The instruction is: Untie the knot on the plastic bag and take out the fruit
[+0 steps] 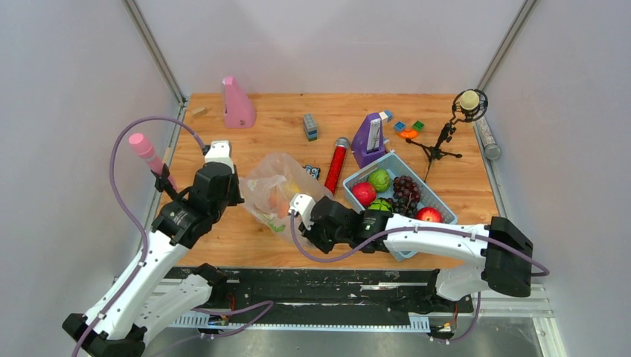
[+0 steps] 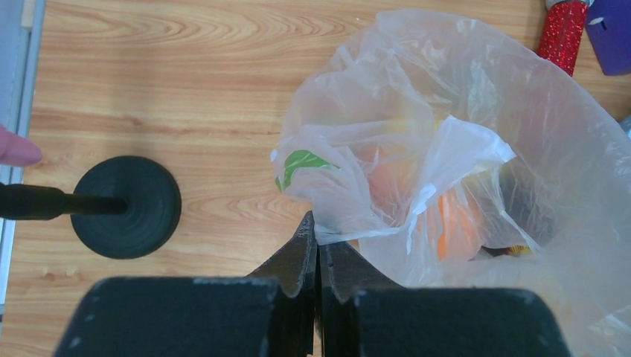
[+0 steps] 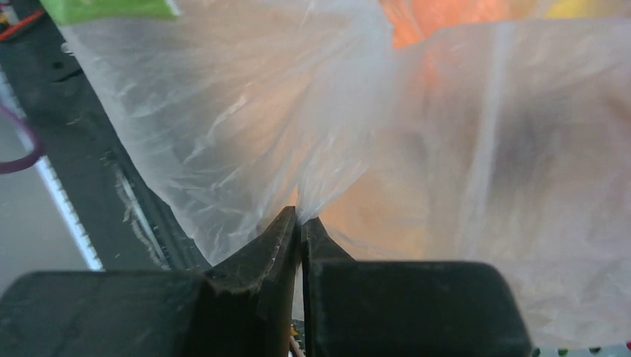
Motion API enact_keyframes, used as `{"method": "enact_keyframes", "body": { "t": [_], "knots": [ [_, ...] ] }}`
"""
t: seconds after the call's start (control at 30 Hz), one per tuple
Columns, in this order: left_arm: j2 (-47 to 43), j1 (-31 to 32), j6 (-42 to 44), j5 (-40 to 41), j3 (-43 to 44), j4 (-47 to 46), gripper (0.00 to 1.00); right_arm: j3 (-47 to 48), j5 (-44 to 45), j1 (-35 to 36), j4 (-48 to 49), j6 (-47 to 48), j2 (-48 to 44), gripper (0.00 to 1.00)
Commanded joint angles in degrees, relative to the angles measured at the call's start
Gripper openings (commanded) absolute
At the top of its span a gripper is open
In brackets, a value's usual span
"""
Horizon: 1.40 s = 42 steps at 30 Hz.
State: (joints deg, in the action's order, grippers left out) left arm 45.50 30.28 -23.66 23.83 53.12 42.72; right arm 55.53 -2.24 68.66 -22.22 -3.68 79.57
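The clear plastic bag (image 1: 274, 190) lies on the wooden table between my two grippers, and it fills the right half of the left wrist view (image 2: 476, 111) and most of the right wrist view (image 3: 446, 134). Orange fruit (image 2: 455, 223) shows through the film, with a bit of yellow fruit (image 3: 588, 7) behind it. My left gripper (image 2: 316, 236) is shut on a fold of the bag's left edge. My right gripper (image 3: 300, 217) is shut on a pinch of film at the bag's near side. A loose white flap (image 2: 465, 149) stands up at the bag's top. I cannot make out a tied knot.
A blue tray (image 1: 439, 202) with red apples, green fruit and grapes sits right of the bag. A red glitter tube (image 1: 336, 167), a purple block (image 1: 370, 139) and a pink block (image 1: 238, 104) stand behind. A pink microphone stand (image 1: 145, 152) with a round black base (image 2: 126, 206) is at the left.
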Motion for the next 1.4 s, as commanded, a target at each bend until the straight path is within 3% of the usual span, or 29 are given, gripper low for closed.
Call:
{"method": "enact_keyframes", "body": {
  "t": [0.0, 0.23, 0.43, 0.5, 0.67, 0.77, 0.87, 0.97, 1.1, 1.27, 1.37],
  "knots": [
    [-2.5, -0.2, -4.2, 4.5, -0.5, 1.2, 0.05, -1.8, 14.5, 1.0, 3.1, -6.4, 2.5, 0.07],
    [-6.9, -0.3, -7.2, 7.4, -1.8, 2.8, 0.14, -0.8, 24.9, 1.0, -2.7, -15.5, 10.9, 0.06],
    [-11.0, -0.3, -10.3, 9.7, -2.7, 3.8, 0.15, -1.2, 27.5, 1.0, -6.8, -22.0, 13.2, 0.07],
    [-12.1, -0.2, -11.0, 10.3, -2.9, 4.1, 0.16, -1.8, 27.4, 1.0, -6.8, -23.0, 11.7, 0.14],
    [-15.4, -0.2, -10.1, 7.5, -4.6, 1.4, 0.31, -0.9, 22.9, 1.4, -6.4, -21.0, 4.2, 0.42],
    [-17.1, -0.2, -8.2, 4.4, -5.7, -1.5, 0.45, 1.7, 19.9, 2.4, -6.2, -17.3, 0.0, 0.59],
    [-19.4, -0.2, -6.8, 1.3, -6.6, -3.1, 0.59, 4.2, 17.2, 3.0, -6.3, -14.5, -3.8, 0.67],
    [-21.5, -0.2, -5.5, -0.5, -7.3, -4.3, 0.72, 6.7, 14.0, 3.1, -6.5, -12.1, -6.8, 0.70],
    [-22.8, -0.2, -5.3, -2.2, -7.4, -4.0, 0.80, 9.7, 11.0, 3.1, -7.3, -8.8, -10.0, 0.70],
    [-23.2, -0.2, -6.1, -3.8, -6.3, -3.2, 0.81, 13.4, 8.7, 3.1, -7.5, -3.1, -12.9, 0.68],
    [-23.2, -0.2, -6.6, -7.1, -5.3, -4.0, 0.75, 16.2, 10.0, 2.7, -7.7, 0.2, -12.2, 0.68]
  ]
}}
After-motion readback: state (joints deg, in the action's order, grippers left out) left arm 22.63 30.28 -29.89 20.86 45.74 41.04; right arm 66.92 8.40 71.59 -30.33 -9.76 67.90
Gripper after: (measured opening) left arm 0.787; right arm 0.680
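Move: Both hands pinch the bag's rim. The bag's middle, with the orange and yellow fruit inside, lies about 13 cm to the left hand's right, 4 cm ahead and 16 cm below; the bottle stand's foot is some 16 cm left and 3 cm ahead. From the right hand the bag's middle is roughly 12 cm ahead, 9 cm left and 6 cm below, the red tube 23 cm ahead and 3 cm right, the basket 21 cm right and 11 cm ahead. Still pinching the bag's near rim, the right hand takes it down about 8 cm, rightward and forward, turning some 30 degrees clockwise, then opens wide, lets go and climbs about 20 cm, coming back left and rearward as it turns back. The left hand draws left and back with its fingers slowly parting, then opens wide and backs off, free of the rim, rising a little and easing right again as it tips up and rolls slightly. ##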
